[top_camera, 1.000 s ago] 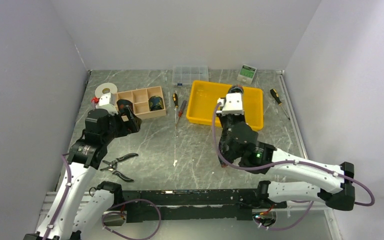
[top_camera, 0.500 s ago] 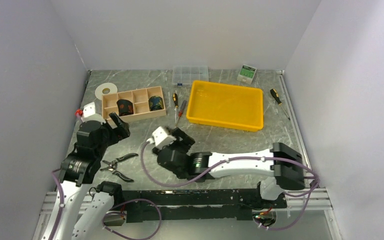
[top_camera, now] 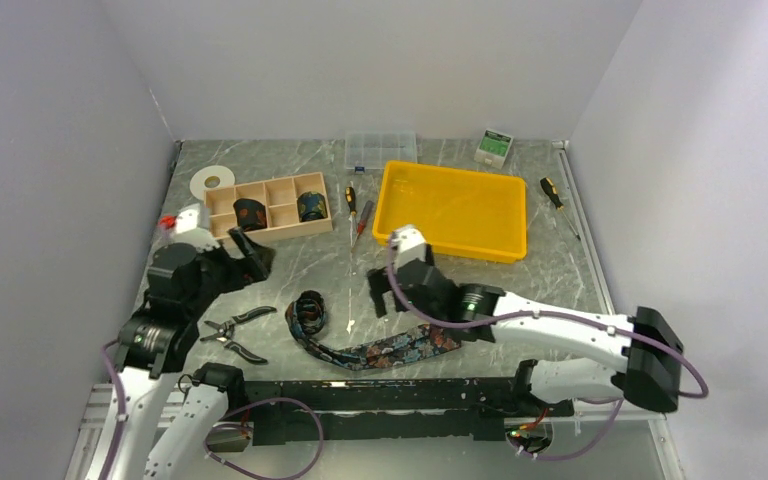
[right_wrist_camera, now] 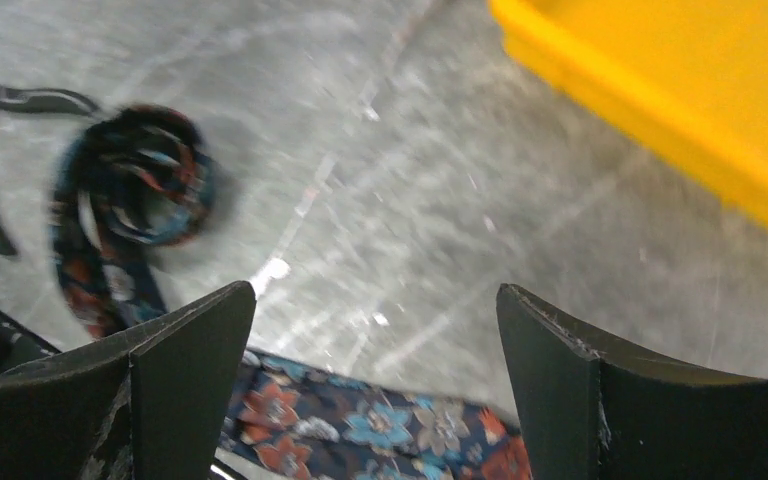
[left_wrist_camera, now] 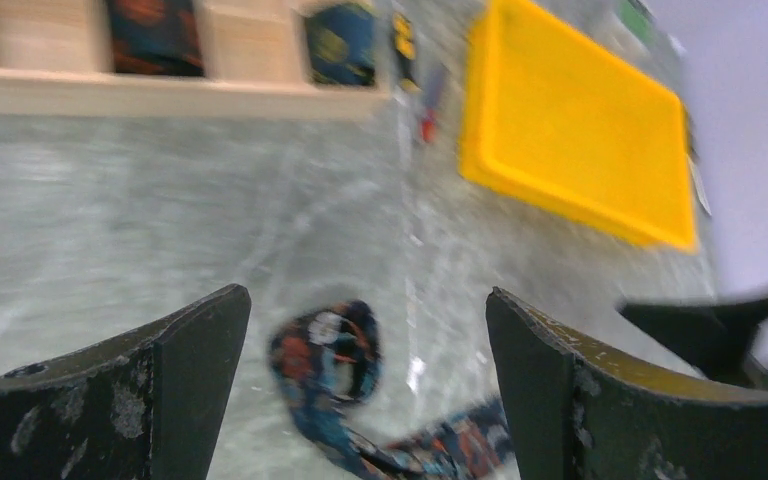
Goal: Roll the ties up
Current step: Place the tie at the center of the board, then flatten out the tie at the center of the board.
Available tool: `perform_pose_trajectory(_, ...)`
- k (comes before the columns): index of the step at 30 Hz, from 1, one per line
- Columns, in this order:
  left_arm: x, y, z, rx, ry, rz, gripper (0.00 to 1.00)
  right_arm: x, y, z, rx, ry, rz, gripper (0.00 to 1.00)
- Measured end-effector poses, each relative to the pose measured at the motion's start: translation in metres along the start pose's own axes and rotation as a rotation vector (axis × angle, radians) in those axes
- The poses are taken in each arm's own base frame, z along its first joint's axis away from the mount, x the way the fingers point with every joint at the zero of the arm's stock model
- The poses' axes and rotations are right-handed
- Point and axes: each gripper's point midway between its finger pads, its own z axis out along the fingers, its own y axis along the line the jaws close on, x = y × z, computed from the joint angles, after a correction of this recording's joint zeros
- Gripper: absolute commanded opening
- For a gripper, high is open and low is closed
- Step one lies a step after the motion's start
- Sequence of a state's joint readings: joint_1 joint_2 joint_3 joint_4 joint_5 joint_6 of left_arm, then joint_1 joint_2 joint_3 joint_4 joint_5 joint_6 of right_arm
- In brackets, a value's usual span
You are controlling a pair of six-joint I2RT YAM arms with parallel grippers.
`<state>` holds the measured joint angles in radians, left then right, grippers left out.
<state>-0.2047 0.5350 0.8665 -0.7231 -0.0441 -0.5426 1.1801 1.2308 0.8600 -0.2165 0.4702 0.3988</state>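
Note:
One tie lies loose on the table near the front. Its narrow end curls into an open coil and its wide floral end runs right. My right gripper hovers open just above and behind the wide end, holding nothing. My left gripper is open too, to the left of the coil, which shows blurred between its fingers but farther off. Two rolled ties sit in the wooden box.
A yellow tray stands behind the right gripper. Black-handled pliers lie left of the coil. Screwdrivers, a clear parts case, a tape roll and a small green box lie farther back.
My right arm swung from over the yellow tray to the near middle and opened, and a loose tie now lies on the table. My left arm barely moved.

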Motion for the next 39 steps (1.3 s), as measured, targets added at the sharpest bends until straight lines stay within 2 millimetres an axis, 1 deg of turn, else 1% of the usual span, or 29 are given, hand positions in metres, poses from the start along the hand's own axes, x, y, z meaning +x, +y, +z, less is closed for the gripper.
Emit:
perform_pose_trajectory(1, 0.007, -0.009, 0.005, 0.051, 0.032, 0.0, 0.94, 0.009, -0.015, 0.0, 0.025, 0.016, 0.044, 0.94)
perform_pose_trajectory(2, 0.019, -0.022, 0.013, 0.132, 0.088, -0.006, 0.94, 0.024, -0.029, -0.001, 0.041, 0.043, 0.095, 0.94)
perform_pose_trajectory(3, 0.03, -0.03, 0.018, 0.184, 0.137, -0.014, 0.94, 0.042, -0.039, -0.002, 0.053, 0.078, 0.136, 0.95)
perform_pose_trajectory(4, 0.047, -0.04, 0.025, 0.248, 0.201, -0.026, 0.94, 0.061, -0.047, -0.004, 0.064, 0.117, 0.175, 0.96)
perform_pose_trajectory(5, 0.06, -0.046, 0.027, 0.285, 0.25, -0.031, 0.94, 0.079, -0.053, -0.009, 0.076, 0.155, 0.212, 0.97)
perform_pose_trajectory(6, 0.076, -0.051, 0.029, 0.312, 0.306, -0.028, 0.94, 0.094, -0.058, -0.014, 0.091, 0.185, 0.248, 0.99)
perform_pose_trajectory(8, 0.105, -0.06, 0.024, 0.359, 0.401, 0.002, 0.94, 0.11, -0.066, -0.028, 0.117, 0.215, 0.321, 1.0)
perform_pose_trajectory(9, 0.112, -0.066, 0.02, 0.384, 0.426, 0.017, 0.94, 0.11, -0.067, -0.034, 0.124, 0.211, 0.367, 1.0)
perform_pose_trajectory(11, 0.125, -0.085, 0.012, 0.455, 0.465, 0.045, 0.88, 0.102, -0.067, -0.044, 0.129, 0.186, 0.466, 1.0)
perform_pose_trajectory(12, 0.129, -0.092, 0.012, 0.48, 0.476, 0.051, 0.86, 0.099, -0.067, -0.048, 0.141, 0.186, 0.511, 1.0)
perform_pose_trajectory(14, 0.143, -0.106, 0.017, 0.504, 0.511, 0.067, 0.83, 0.097, -0.068, -0.054, 0.175, 0.202, 0.585, 1.0)
perform_pose_trajectory(16, 0.168, -0.114, 0.025, 0.496, 0.565, 0.102, 0.79, 0.102, -0.069, -0.057, 0.216, 0.235, 0.638, 1.0)
perform_pose_trajectory(19, 0.21, -0.114, 0.033, 0.445, 0.66, 0.164, 0.7, 0.12, -0.074, -0.067, 0.289, 0.299, 0.704, 1.0)
perform_pose_trajectory(21, 0.227, -0.109, 0.036, 0.405, 0.692, 0.18, 0.63, 0.128, -0.076, -0.073, 0.314, 0.322, 0.748, 1.0)
perform_pose_trajectory(24, 0.24, -0.097, 0.043, 0.355, 0.686, 0.173, 0.54, 0.139, -0.079, -0.079, 0.333, 0.336, 0.813, 1.0)
perform_pose_trajectory(27, 0.25, -0.083, 0.047, 0.31, 0.68, 0.159, 0.47, 0.154, -0.079, -0.077, 0.352, 0.364, 0.848, 1.0)
perform_pose_trajectory(28, 0.256, -0.077, 0.048, 0.297, 0.682, 0.152, 0.46, 0.161, -0.079, -0.075, 0.363, 0.377, 0.854, 1.0)
perform_pose_trajectory(31, 0.269, -0.068, 0.046, 0.283, 0.698, 0.145, 0.43, 0.178, -0.075, -0.066, 0.391, 0.421, 0.855, 1.0)
perform_pose_trajectory(34, 0.284, -0.064, 0.041, 0.286, 0.727, 0.153, 0.4, 0.184, -0.067, -0.053, 0.4, 0.44, 0.843, 0.99)
perform_pose_trajectory(36, 0.293, -0.065, 0.04, 0.292, 0.744, 0.166, 0.38, 0.175, -0.057, -0.038, 0.376, 0.413, 0.868, 0.98)
perform_pose_trajectory(37, 0.297, -0.066, 0.039, 0.298, 0.75, 0.174, 0.37, 0.173, -0.055, -0.036, 0.372, 0.407, 0.874, 0.98)
perform_pose_trajectory(39, 0.304, -0.068, 0.038, 0.312, 0.761, 0.185, 0.34, 0.165, -0.05, -0.024, 0.364, 0.37, 0.903, 0.95)
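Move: The tie's flat strip, at the stretch near its middle, lies about 9 cm back, 20 cm to the right and 24 cm below the left hand; its coiled roll is level ahead, 10 cm right, and the pliers 5 cm back, 4 cm left, both 23 or 24 cm down. For the right hand, the wide tie end lies roughly 4 cm back, 14 cm right, 15 cm below; the roll is 2 cm ahead, 13 cm left, 14 cm below. Down and to the right, drawing back a little, the left hand drops about 23 cm onto the tie's middle stretch, turning clockwise and tipping down some 30 degrees while its fingers narrow to roughly a third open, astride the cloth. The right hand, fingers wide, sinks rightward and back beside the wide end, turning clockwise and tipping down, then sweeps about 5 cm left and slightly forward with a finger against the cloth. ##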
